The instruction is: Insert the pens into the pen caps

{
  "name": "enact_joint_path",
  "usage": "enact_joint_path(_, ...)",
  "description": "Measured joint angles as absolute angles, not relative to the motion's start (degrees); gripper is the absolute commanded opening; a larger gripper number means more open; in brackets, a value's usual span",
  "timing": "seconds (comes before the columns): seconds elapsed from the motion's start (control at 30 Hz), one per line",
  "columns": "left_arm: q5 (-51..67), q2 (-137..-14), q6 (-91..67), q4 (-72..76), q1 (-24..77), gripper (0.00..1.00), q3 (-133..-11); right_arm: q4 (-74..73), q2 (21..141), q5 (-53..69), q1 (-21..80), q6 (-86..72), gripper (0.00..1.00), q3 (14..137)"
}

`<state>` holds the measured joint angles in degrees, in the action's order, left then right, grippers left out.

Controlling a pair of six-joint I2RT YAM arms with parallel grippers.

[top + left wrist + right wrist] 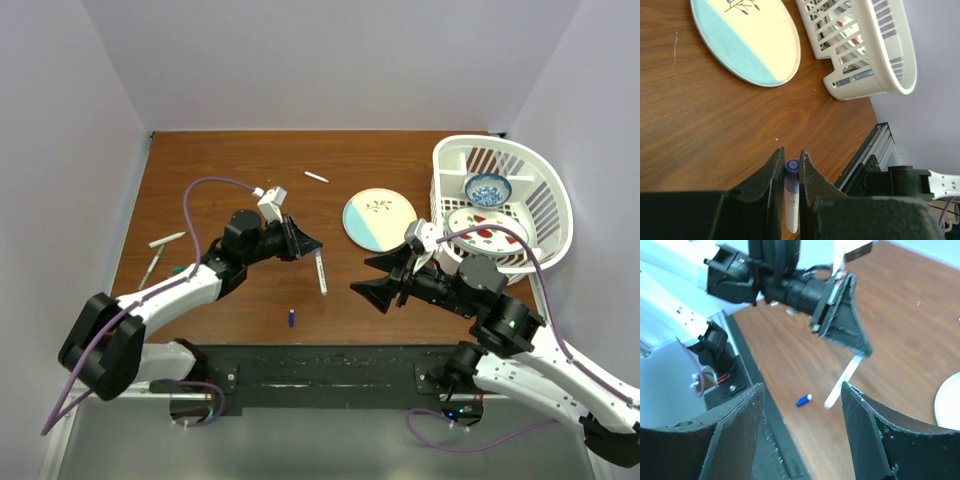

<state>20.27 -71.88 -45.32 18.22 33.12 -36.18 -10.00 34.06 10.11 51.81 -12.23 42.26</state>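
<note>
My left gripper (310, 245) (790, 152) is shut on a white pen (320, 272) (791, 207) (844, 380) with a dark blue pen cap (792, 167) on its gripped end. The pen's free end points down toward the table. To the right of that pen, my right gripper (362, 275) (801, 386) stands open with nothing between its fingers. A loose dark blue pen cap (291, 318) (803, 400) lies on the wood near the front edge. Two more pens (167, 239) (150, 268) lie at the left with a small green piece (178, 268) beside them. Another pen (316, 177) lies at the back.
A cream and pale blue plate (380, 220) (747, 42) lies right of centre. At the right stands a white basket (545, 200) (880, 55) with a blue bowl (487, 188) and a dish in it. The black base rail (320, 362) runs along the near edge.
</note>
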Motion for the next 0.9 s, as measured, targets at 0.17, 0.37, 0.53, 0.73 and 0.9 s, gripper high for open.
enact_joint_path(0.17,19.29,-81.82,-44.42,17.10,33.12,0.00,-39.86,-13.02,34.50,9.74,51.81,-15.18,0.81,42.19)
enact_joint_path(0.37,15.59,-91.18,-41.78,11.18,33.12,0.35,-44.84,-14.48,35.73,7.20,51.81,-17.10,0.87,42.26)
enact_joint_path(0.53,13.67,-93.58,-38.96,4.56,33.12,0.54,-48.99,-15.46,35.92,5.39,51.81,-18.02,0.88,42.26)
enact_joint_path(0.73,5.87,-95.42,-29.61,-10.17,32.53,0.59,-66.41,-16.32,35.14,5.23,51.81,-18.63,0.88,42.26)
enact_joint_path(0.9,3.20,-103.39,-18.65,-16.88,28.77,0.60,-87.66,-16.08,34.26,5.21,51.81,-18.85,0.88,41.98)
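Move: The left gripper still holds the capped pen by its blue end. The bare table spot for the pen's middle is about 12 cm below this hand, 2 cm back and neither left nor right. From the same hand, the small blue cap lies some 13 cm back and 7 cm left, the plate 14 cm ahead and 15 cm right, and the loose pen 28 cm ahead and 1 cm left. From the right hand, that spot is about 11 cm ahead, 7 cm left and 25 cm down. Lower the left gripper about 10 cm, easing a little forward, to lay the joined pen on bare table left of the plate, then open the fingers and let go. Lift clear and swing forward some 14 cm towards the loose pen, climbing again and tipping the fingers further down. Meanwhile let the right gripper sink about 3 cm and open wider, empty. ##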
